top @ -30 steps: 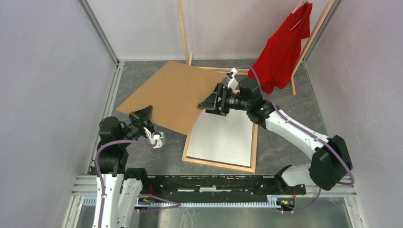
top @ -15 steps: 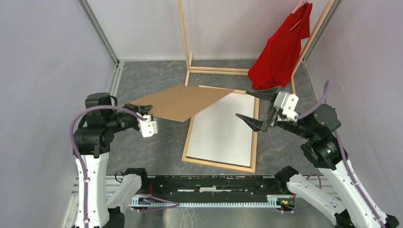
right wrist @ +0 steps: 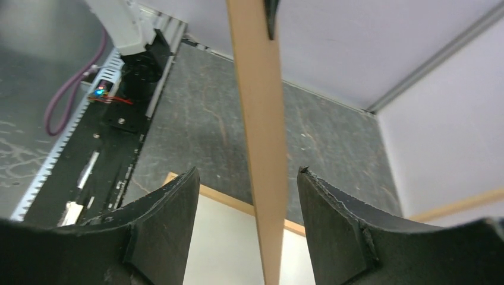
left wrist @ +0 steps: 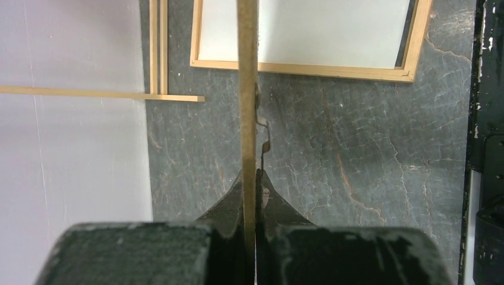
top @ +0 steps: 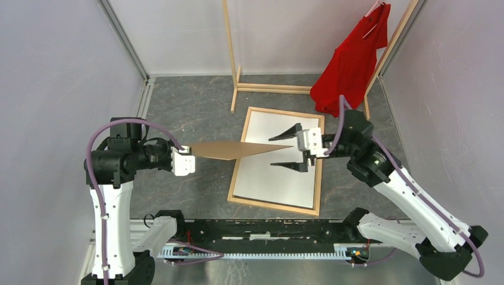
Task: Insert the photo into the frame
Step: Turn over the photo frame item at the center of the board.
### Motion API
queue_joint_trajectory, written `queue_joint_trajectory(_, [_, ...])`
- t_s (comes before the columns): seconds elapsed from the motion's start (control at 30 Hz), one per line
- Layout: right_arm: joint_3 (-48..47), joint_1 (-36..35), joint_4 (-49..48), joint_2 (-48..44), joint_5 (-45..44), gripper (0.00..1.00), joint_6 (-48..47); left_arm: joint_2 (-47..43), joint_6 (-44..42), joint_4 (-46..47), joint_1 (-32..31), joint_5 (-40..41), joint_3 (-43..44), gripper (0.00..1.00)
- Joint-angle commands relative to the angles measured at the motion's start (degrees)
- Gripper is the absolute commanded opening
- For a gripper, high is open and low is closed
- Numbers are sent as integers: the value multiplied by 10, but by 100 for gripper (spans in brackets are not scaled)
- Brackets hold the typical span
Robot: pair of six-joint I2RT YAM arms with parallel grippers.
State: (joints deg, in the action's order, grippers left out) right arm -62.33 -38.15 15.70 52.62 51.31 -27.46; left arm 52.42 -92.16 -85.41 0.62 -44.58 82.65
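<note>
The photo (top: 267, 178) lies white side up inside the light wooden frame (top: 321, 172) on the grey floor. A brown cardboard backing board (top: 238, 149) hangs above them, nearly edge-on to the top camera. My left gripper (top: 190, 152) is shut on its left edge; in the left wrist view the board (left wrist: 247, 89) runs straight up from the closed jaws of the left gripper (left wrist: 251, 178). My right gripper (top: 284, 149) stands open around the board's right corner. In the right wrist view the board (right wrist: 258, 119) passes between the right gripper's (right wrist: 248, 175) fingers without touching either.
A tall wooden clothes rack (top: 270, 89) with a red shirt (top: 350, 59) stands at the back right. Pale walls close in on both sides. A black rail (top: 267, 228) runs along the near edge by the arm bases.
The board, flat and partly over the frame a second ago, has been lifted and tilted by my left gripper. My right gripper swung right, then returned, now straddling the board's corner, jaws a little narrower.
</note>
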Motion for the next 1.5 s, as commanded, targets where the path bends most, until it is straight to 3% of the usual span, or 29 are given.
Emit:
queue_joint_trajectory(0.0, [-51, -74, 31, 47, -67, 68, -31, -7, -31, 15, 1, -41, 22, 2])
queue_joint_trajectory(0.17, [-84, -116, 63, 101, -141, 69, -29, -5, -28, 14, 1, -39, 25, 2])
queue_joint_trajectory(0.4, [-69, -131, 33, 126, -205, 67, -21, -10, -32, 15, 0, -34, 23, 2])
queue_joint_trajectory(0.77, [-30, -146, -44, 137, -261, 56, -15, -10, -25, 15, 1, -39, 30, 2])
queue_joint_trajectory(0.87, [-15, -146, -79, 128, -270, 41, -9, -13, -4, 31, 1, -43, 28, 2])
queue_joint_trajectory(0.97, [-6, -146, -109, 124, -273, 13, -7, -23, 35, 72, 1, -42, 17, 4])
queue_joint_trajectory(1.0, [-7, -147, -113, 125, -278, 1, -6, -29, 44, 90, 1, -42, 13, 9])
queue_joint_trajectory(1.1, [0, -147, -139, 129, -290, 0, 10, -40, 94, 140, 0, -46, 5, 41])
queue_joint_trajectory(1.2, [14, -147, -174, 129, -306, 0, 34, -56, 166, 216, 0, -41, -12, 97])
queue_joint_trajectory(1.47, [8, -120, -242, 145, -362, 0, 170, -77, 388, 423, 1, -5, -19, 100])
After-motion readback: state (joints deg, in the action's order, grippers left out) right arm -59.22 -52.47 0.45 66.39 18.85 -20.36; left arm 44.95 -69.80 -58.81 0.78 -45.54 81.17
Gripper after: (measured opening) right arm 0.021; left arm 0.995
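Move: The brown board stands on edge, its left end in the left gripper's shut fingers: its middle is some 14 cm to the right of that hand, level in height and reach. From the open right hand its middle lies about 9 cm left, 2 cm ahead and 5 cm lower. The wooden frame with the white sheet lies on the table roughly 13 cm ahead of the right hand, 2 cm to its right and 35 cm below. Leftward and down, then edging forward, the open right hand travels about 7 cm left, 6 cm down and 4 cm forward along the brown board and shuts its fingers on it, while the left hand holds still. Then the left fingers open wide, let go, and rise some 8 cm and a little forward; the right keeps its pinch, easing forward and turning slightly clockwise. ##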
